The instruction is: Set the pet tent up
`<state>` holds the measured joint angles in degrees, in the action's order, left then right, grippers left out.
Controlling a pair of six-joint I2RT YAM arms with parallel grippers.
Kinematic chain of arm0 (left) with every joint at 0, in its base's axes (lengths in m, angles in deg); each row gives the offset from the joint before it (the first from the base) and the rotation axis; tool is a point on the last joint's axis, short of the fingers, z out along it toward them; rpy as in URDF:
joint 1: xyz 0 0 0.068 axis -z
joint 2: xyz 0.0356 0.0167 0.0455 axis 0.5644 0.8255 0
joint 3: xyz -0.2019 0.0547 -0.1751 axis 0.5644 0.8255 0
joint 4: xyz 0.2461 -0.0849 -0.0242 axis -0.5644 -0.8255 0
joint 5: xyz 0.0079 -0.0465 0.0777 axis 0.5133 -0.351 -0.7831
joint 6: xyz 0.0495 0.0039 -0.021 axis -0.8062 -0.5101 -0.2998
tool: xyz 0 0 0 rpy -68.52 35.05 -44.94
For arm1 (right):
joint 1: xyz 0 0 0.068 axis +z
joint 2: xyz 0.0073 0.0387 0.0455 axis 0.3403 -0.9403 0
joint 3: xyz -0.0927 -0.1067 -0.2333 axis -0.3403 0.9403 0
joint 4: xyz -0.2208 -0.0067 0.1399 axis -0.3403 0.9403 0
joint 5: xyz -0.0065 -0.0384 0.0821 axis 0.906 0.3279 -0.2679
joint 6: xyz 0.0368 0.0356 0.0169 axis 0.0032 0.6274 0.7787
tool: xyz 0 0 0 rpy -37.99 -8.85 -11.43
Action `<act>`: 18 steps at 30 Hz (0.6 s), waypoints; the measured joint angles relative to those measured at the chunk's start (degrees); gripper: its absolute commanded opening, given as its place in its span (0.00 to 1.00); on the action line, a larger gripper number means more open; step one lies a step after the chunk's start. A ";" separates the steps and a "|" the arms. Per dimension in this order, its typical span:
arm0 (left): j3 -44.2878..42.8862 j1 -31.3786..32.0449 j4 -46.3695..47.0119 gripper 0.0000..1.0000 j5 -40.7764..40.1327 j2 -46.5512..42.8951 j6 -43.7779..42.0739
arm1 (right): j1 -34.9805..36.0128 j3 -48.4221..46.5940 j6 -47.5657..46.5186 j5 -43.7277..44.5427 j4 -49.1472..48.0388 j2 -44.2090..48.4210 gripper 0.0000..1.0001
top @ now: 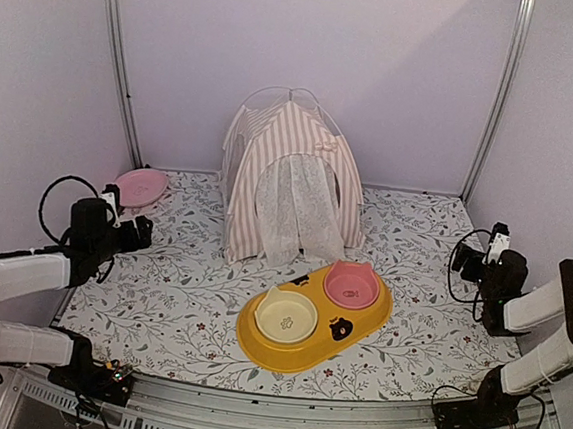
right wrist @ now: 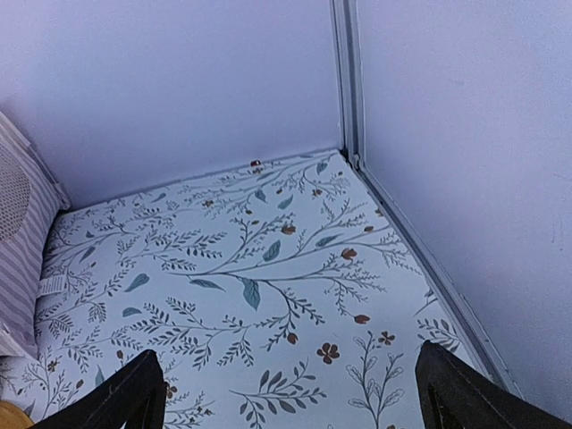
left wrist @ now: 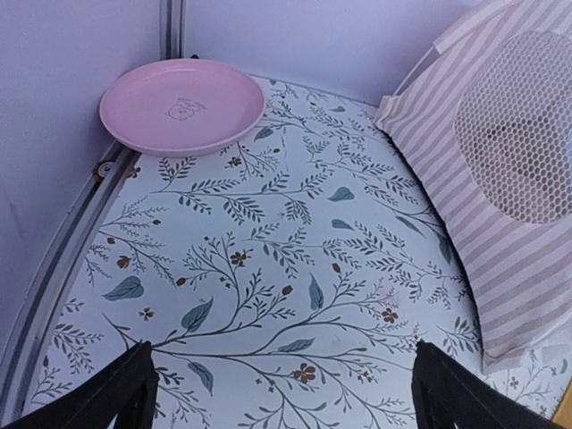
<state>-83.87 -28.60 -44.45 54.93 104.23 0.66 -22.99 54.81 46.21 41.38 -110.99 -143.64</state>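
Note:
The pet tent (top: 288, 180) stands upright at the back middle of the table, pink-and-white striped, with a sheer white curtain over its front door. Its side with a round mesh window (left wrist: 523, 125) fills the right of the left wrist view, and a striped edge (right wrist: 20, 241) shows at the left of the right wrist view. My left gripper (top: 135, 229) hovers at the table's left side, open, nothing between its fingers (left wrist: 125, 393). At the right side my right gripper (top: 473, 259) is also open and empty, well clear of the tent.
A yellow double feeder (top: 255, 340) with a cream bowl (top: 286, 315) and a pink bowl (top: 351, 283) lies in front of the tent. A pink plate (top: 140, 187) (left wrist: 181, 105) sits in the back left corner. Walls and metal rails (right wrist: 344, 80) enclose the floral mat.

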 measured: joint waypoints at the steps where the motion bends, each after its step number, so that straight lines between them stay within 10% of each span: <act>1: 0.55 -0.07 1.11 1.00 -0.98 -0.09 -0.31 | 0.02 1.36 -0.35 -0.20 -4.07 -1.09 0.99; 18: 12.61 -1.36 43.04 0.99 -17.42 14.40 -13.51 | 0.31 3.41 -4.76 -4.50 -20.79 -5.35 0.99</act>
<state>-71.26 -29.96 -1.41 37.51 118.63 -12.85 -22.68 58.22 41.44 36.87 -131.78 -148.99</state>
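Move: The pet tent already stands by itself near the middle of the table, and both hands are empty and clear of it. From the left hand its middle lies about 38 cm to the right and some 20 cm farther out. From the right hand it is roughly 40 cm to the left and about 17 cm ahead. For both, it is some 7 cm above hand height. From the pet tent the left hand swings away about 6 cm to the left, rising some 3 cm and sinking back, while it tips up, turns counter-clockwise and lifts its left side, each roughly 15 degrees. The right hand dips back slightly and comes forward again, rising about 3 cm and tipping up. Both grippers stay wide open, touching nothing. ##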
